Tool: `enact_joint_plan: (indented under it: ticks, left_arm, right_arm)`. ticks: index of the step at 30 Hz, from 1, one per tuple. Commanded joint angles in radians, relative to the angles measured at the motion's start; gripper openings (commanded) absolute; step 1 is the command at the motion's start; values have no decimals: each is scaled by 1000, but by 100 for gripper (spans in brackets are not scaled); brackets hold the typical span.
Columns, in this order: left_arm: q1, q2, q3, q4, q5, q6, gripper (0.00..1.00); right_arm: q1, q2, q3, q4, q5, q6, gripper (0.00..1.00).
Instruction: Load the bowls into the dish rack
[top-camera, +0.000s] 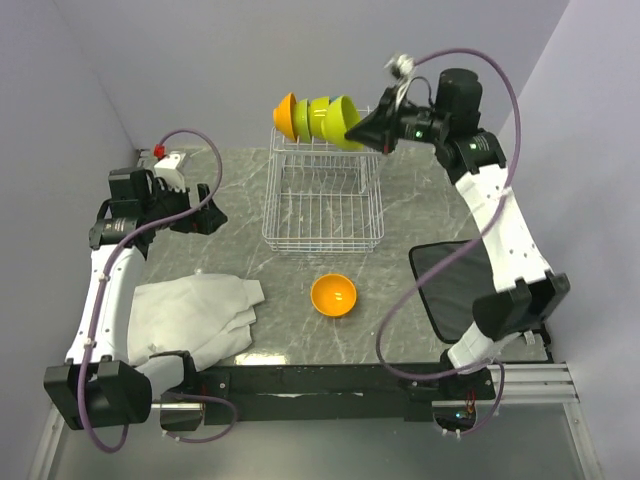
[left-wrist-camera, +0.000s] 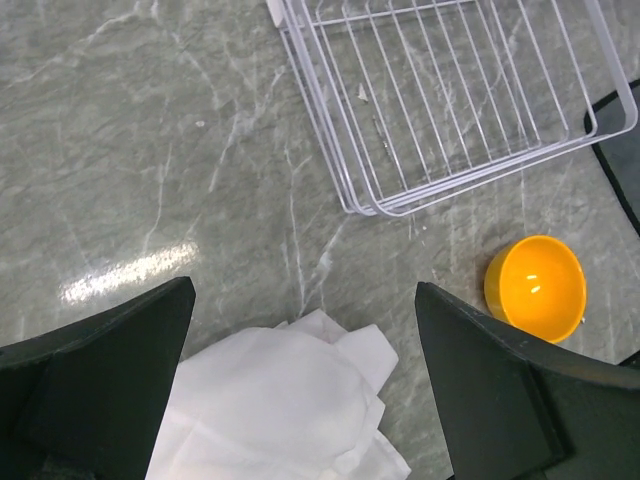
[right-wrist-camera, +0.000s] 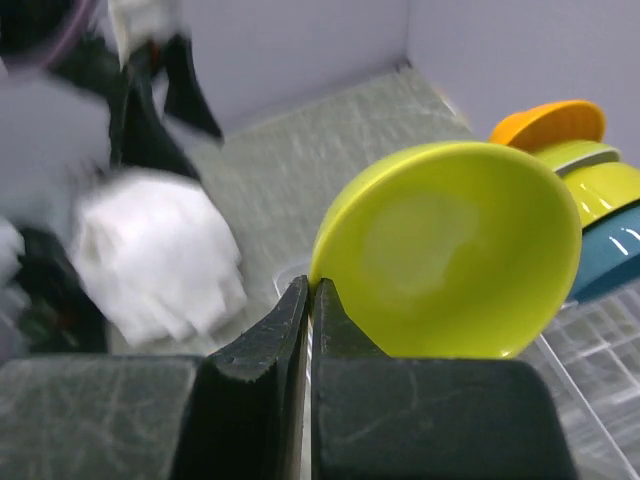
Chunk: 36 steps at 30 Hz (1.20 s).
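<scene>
The white wire dish rack (top-camera: 267, 215) (left-wrist-camera: 328, 130) stands at the table's back middle. On its raised rear tier bowls stand on edge in a row: orange (top-camera: 285, 115) (right-wrist-camera: 548, 125), lime (top-camera: 320, 118) (right-wrist-camera: 605, 190) and blue (right-wrist-camera: 612, 262). My right gripper (top-camera: 358, 132) (right-wrist-camera: 310, 285) is shut on the rim of another lime bowl (top-camera: 345, 122) (right-wrist-camera: 450, 250), held on edge at the right end of that row. Another orange bowl (top-camera: 333, 295) (left-wrist-camera: 536, 287) sits upright on the table in front of the rack. My left gripper (top-camera: 205, 215) (left-wrist-camera: 302, 290) hangs open and empty above the table, left of the rack.
A crumpled white cloth (top-camera: 195, 315) (left-wrist-camera: 290, 400) lies at the front left, under my left gripper's view. A black mat (top-camera: 450, 285) (left-wrist-camera: 625, 150) lies right of the rack beneath my right arm. Walls close in behind and on both sides.
</scene>
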Motion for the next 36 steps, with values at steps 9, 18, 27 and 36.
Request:
enact_joint_plan:
  ticks: [9,18,27,36]
  left_arm:
    - [3,78,53,45,120,106,99]
    - [3,235,154,-104,58,301,99]
    - [3,295,180,-127,-4,336,99]
    - [3,324,203,-152,-45,367,100]
  right_arm:
    - [-241,309,48,991,-302,1093,0]
    - [-307,467,157,1143,-270,1250,0]
    - [-319,517,120,1168,-178,1374,0]
    - [-321,596,171,1172,-151,1403,0]
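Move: The lime bowl, already pinched by its rim in the right hand, is bound for the free slots on the rack's upper tier, about 19 cm ahead of that hand, 3 cm to its right and 9 cm below. The blue bowl stands just left of those slots, 19 cm ahead, level sideways and 9 cm lower; the row's lime bowl is 4 cm left of the blue one. From the left hand the slots lie some 22 cm ahead, 30 cm right and 9 cm up. The lime bowl, still pinched by its rim, is swept about 19 cm forward towards the upper tier and drawn some 8 cm right, past the blue bowl's end of the row, fast at first, then slower and sinking about 4 cm, while the wrist rolls it some 50 degrees in all and the fingertips rise slightly. The empty left hand sinks about 6 cm and goes 4 cm forward, fingers staying open. ##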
